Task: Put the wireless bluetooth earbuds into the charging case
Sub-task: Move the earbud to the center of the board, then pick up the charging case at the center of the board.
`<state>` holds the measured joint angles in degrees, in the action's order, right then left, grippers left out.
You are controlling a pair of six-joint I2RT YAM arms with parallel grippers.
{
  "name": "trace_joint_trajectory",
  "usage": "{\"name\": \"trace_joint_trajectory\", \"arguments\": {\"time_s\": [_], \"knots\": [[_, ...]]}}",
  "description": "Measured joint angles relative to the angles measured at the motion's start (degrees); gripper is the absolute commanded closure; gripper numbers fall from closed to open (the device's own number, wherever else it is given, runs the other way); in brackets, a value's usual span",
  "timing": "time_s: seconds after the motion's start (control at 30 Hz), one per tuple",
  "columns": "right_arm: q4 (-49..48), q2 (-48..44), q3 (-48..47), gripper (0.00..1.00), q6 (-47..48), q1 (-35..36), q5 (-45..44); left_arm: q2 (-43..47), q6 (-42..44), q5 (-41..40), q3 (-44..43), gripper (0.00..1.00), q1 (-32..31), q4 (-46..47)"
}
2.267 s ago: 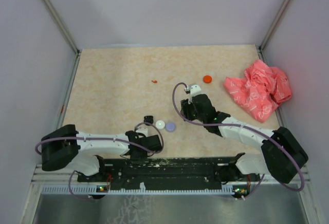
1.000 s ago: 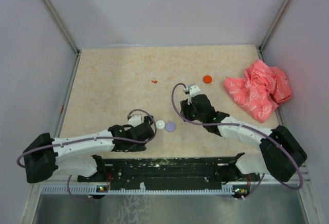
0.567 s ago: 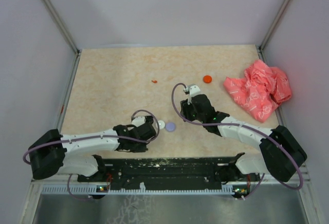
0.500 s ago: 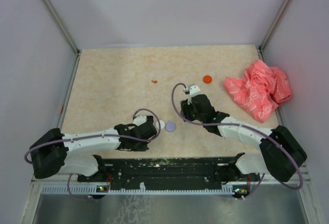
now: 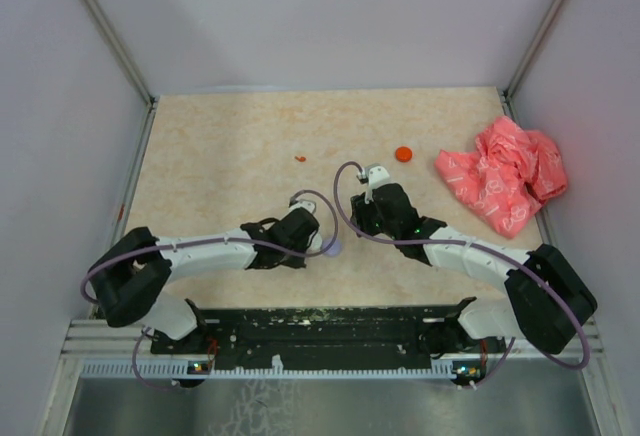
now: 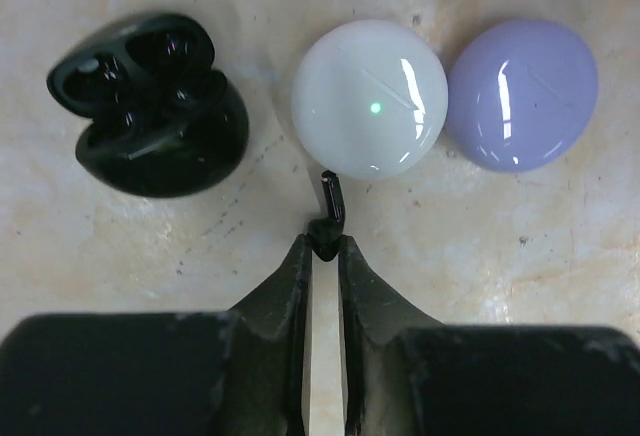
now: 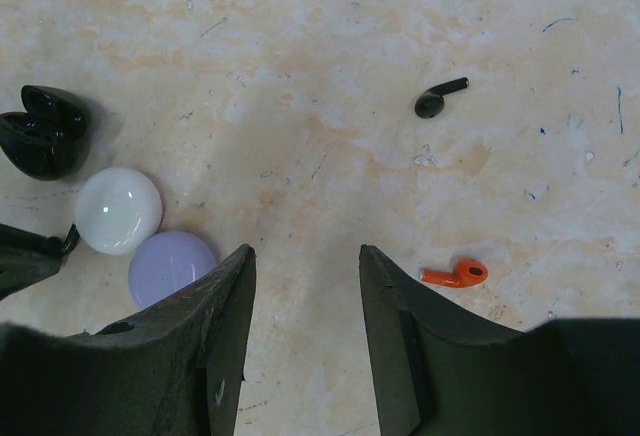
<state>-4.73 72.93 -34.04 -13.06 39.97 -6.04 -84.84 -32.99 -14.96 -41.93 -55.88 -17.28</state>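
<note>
In the left wrist view my left gripper (image 6: 325,246) is shut on a tiny black earbud (image 6: 328,218), its stem poking out past the fingertips. Just ahead of it lies a white round case (image 6: 370,99), with a lilac round case (image 6: 522,94) on its right. The open black charging case (image 6: 150,106) lies to the left, its sockets showing. My right gripper (image 7: 305,256) stands open over bare table. A second black earbud (image 7: 440,98) and an orange-red earbud (image 7: 455,274) lie loose beyond it. From above, my left gripper (image 5: 305,228) covers the black and white cases.
A crumpled pink-red plastic bag (image 5: 503,174) lies at the right edge of the table. A small red round disc (image 5: 403,154) sits left of it. Grey walls close in the table on three sides. The arms' black base rail (image 5: 330,331) runs along the near edge.
My left arm has swung right and forward over the black and white cases, and its jaws have shut on the black earbud. The right arm has not moved.
</note>
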Motion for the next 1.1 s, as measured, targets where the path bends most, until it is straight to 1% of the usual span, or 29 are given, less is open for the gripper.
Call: {"name": "trace_joint_trajectory", "arguments": {"time_s": [0.13, 0.37, 0.5, 0.53, 0.6, 0.73, 0.83, 0.9, 0.97, 1.1], "knots": [[-0.04, 0.00, 0.00, 0.54, 0.02, 0.00, 0.20, -1.49, 3.58, 1.03, -1.62, 0.69, 2.29, 0.26], [-0.37, 1.03, 0.00, 0.54, 0.02, 0.00, 0.81, 0.22, 4.57, 1.16, -1.64, 0.58, 5.60, -1.68], [-0.42, 1.22, 0.00, 0.54, 0.02, 0.00, 1.18, 2.45, 4.52, 1.09, -1.66, 0.42, 7.26, -2.34], [-0.39, 1.25, 0.00, 0.54, 0.02, 0.00, 1.22, 2.82, 4.46, 1.09, -1.70, 0.39, 7.56, -2.47], [-0.42, 1.31, 0.00, 0.54, 0.02, 0.00, 1.25, 3.17, 4.55, 1.14, -2.12, 0.38, 7.87, -2.89], [-0.42, 1.38, 0.00, 0.54, 0.02, 0.00, 1.33, 3.41, 4.57, 1.38, -3.56, 0.38, 8.85, -2.82], [-0.42, 1.38, 0.00, 0.55, 0.02, 0.00, 1.36, 3.34, 4.22, 1.79, -4.55, 0.37, 10.78, -2.84], [-0.42, 1.38, 0.00, 0.55, 0.02, 0.00, 1.36, 2.91, 3.21, 2.01, -5.33, 0.36, 11.78, -2.86], [-0.42, 1.40, 0.00, 0.54, 0.02, 0.00, 1.36, 2.25, 1.75, 2.05, -6.05, 0.29, 12.37, -3.13], [-0.42, 1.46, 0.00, 0.55, 0.02, 0.00, 1.38, 1.55, -1.38, 2.21, -6.25, 0.28, 12.41, -4.00]]}}
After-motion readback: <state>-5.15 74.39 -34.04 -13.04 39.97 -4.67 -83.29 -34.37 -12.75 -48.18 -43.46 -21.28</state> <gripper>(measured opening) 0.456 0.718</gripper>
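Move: The left hand already pinches the black earbud close above the table; its set-down spot is about 1 cm ahead, 1 cm to the left and 1 cm down. The white case stands roughly 3 cm ahead and 3 cm to the right of the hand, the purple case 2 cm ahead and 7 cm right, the open black case some 5 cm ahead and 3 cm left, all about level with it. From the right hand the spot is around 6 cm back, 13 cm left and 7 cm down. Forward and slightly left, staying low at first, the left hand carries the black earbud in beside the white case and opens its fingers to let go, then keeps going forward while rising about 4 cm towards the black case. It travels some 6 cm forward in all, the fingers spreading wide and the wrist turning roughly 10 degrees counter-clockwise. ##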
